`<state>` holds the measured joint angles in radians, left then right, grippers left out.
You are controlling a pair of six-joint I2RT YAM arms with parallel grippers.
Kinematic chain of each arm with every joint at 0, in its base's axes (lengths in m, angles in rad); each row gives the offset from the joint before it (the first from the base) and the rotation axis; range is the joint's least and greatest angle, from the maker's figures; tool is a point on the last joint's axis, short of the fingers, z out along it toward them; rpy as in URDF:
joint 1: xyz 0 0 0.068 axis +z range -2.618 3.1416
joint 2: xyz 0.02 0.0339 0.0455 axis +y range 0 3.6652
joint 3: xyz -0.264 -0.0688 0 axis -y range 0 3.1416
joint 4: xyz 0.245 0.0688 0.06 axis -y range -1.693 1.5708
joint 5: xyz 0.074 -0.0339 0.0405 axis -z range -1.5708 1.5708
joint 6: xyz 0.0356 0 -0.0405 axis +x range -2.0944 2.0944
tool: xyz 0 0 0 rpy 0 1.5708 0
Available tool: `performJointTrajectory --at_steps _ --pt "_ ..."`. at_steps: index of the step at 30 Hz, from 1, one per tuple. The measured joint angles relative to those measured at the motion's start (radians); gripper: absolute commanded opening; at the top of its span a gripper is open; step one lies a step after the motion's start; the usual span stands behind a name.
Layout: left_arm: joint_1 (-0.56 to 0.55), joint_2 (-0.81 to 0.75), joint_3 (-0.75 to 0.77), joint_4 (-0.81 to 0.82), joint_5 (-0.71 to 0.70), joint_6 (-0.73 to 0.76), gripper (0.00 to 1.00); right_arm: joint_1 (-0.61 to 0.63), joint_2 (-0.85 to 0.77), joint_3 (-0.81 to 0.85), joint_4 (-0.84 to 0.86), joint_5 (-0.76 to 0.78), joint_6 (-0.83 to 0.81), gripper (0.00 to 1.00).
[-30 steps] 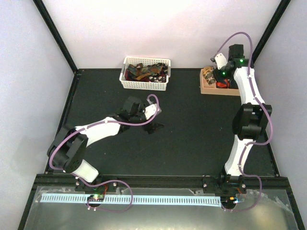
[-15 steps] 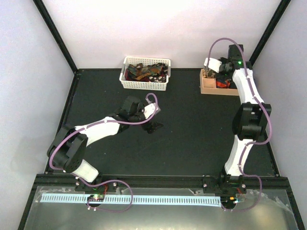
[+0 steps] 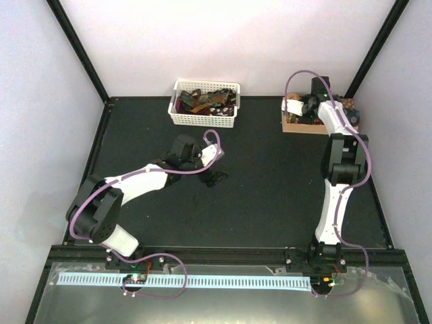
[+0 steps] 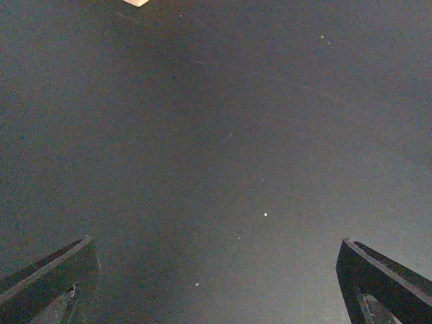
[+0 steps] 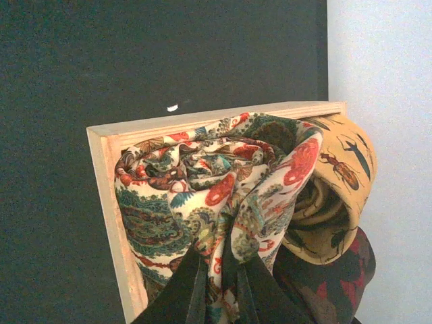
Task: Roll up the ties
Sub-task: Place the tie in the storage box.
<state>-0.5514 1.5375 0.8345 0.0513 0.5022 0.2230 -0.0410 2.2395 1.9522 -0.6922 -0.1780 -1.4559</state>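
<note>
A rolled floral tie (image 5: 202,182) in red, green and beige sits in the left end of the wooden box (image 5: 108,202). My right gripper (image 5: 227,263) is shut on a fold of that tie. Beside it lie a yellow tie with beetles (image 5: 341,175) and a dark red tie (image 5: 334,287). From above, the right gripper (image 3: 305,110) hangs over the box (image 3: 317,127). More ties (image 3: 202,101) lie in a heap in the basket. My left gripper (image 3: 214,177) is open low over the black mat, its dark fingers (image 4: 47,280) wide apart with nothing between them.
The white slatted basket (image 3: 204,119) stands at the back centre of the black table (image 3: 270,196). The wooden box sits at the back right corner, close to the black frame post (image 3: 368,54). White walls enclose the table.
The right arm has folded back and its wrist has swung left over the wooden box. The left arm has barely moved.
</note>
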Motion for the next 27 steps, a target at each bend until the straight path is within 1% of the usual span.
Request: performJointTrajectory --at_steps 13,14,17,22,23,25,27 --pt "0.009 0.000 0.000 0.000 0.006 -0.014 0.99 0.002 0.072 0.046 -0.032 0.061 -0.092 0.01" --pt "0.009 0.000 0.000 0.000 0.009 -0.015 0.99 0.003 0.072 0.051 -0.039 0.064 -0.097 0.05" --pt "0.010 0.000 0.000 0.000 0.019 -0.017 0.99 0.007 0.081 0.072 -0.057 0.069 -0.099 0.20" --pt "0.021 0.000 0.000 -0.004 0.023 -0.016 0.99 0.008 0.105 0.101 -0.075 0.076 -0.071 0.48" --pt "0.023 0.000 0.001 -0.006 0.023 -0.016 0.99 0.008 0.105 0.101 -0.078 0.076 -0.064 0.56" --pt "0.028 0.000 0.002 -0.012 0.024 -0.016 0.99 0.008 0.097 0.094 -0.068 0.074 -0.055 0.65" --pt "0.031 0.000 0.009 -0.023 0.027 -0.016 0.99 0.008 0.073 0.076 -0.059 0.068 -0.042 0.72"
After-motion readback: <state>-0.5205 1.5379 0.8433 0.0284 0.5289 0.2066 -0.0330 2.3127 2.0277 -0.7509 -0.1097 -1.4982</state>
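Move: The floral tie, already pinched in my right hand, hangs over the storage box's empty front-left compartment, whose middle is about 4 cm left of my fingers, roughly level forward and 5 cm below. The beetle-print yellow tie lies some 7 cm ahead and 4 cm left, the dark red tie 7 cm ahead and 3 cm right, the orange tie level and about 4 cm right. From my left hand the compartment is some 26 cm ahead, 28 cm right. My right hand sinks about 3 cm, easing barely a centimetre to the right, to lower the floral tie into the front-left compartment with fingers still shut. Staying low there, I open the fingers to well over half, letting go of the fabric, and just begin to rise, by about 1 cm. ##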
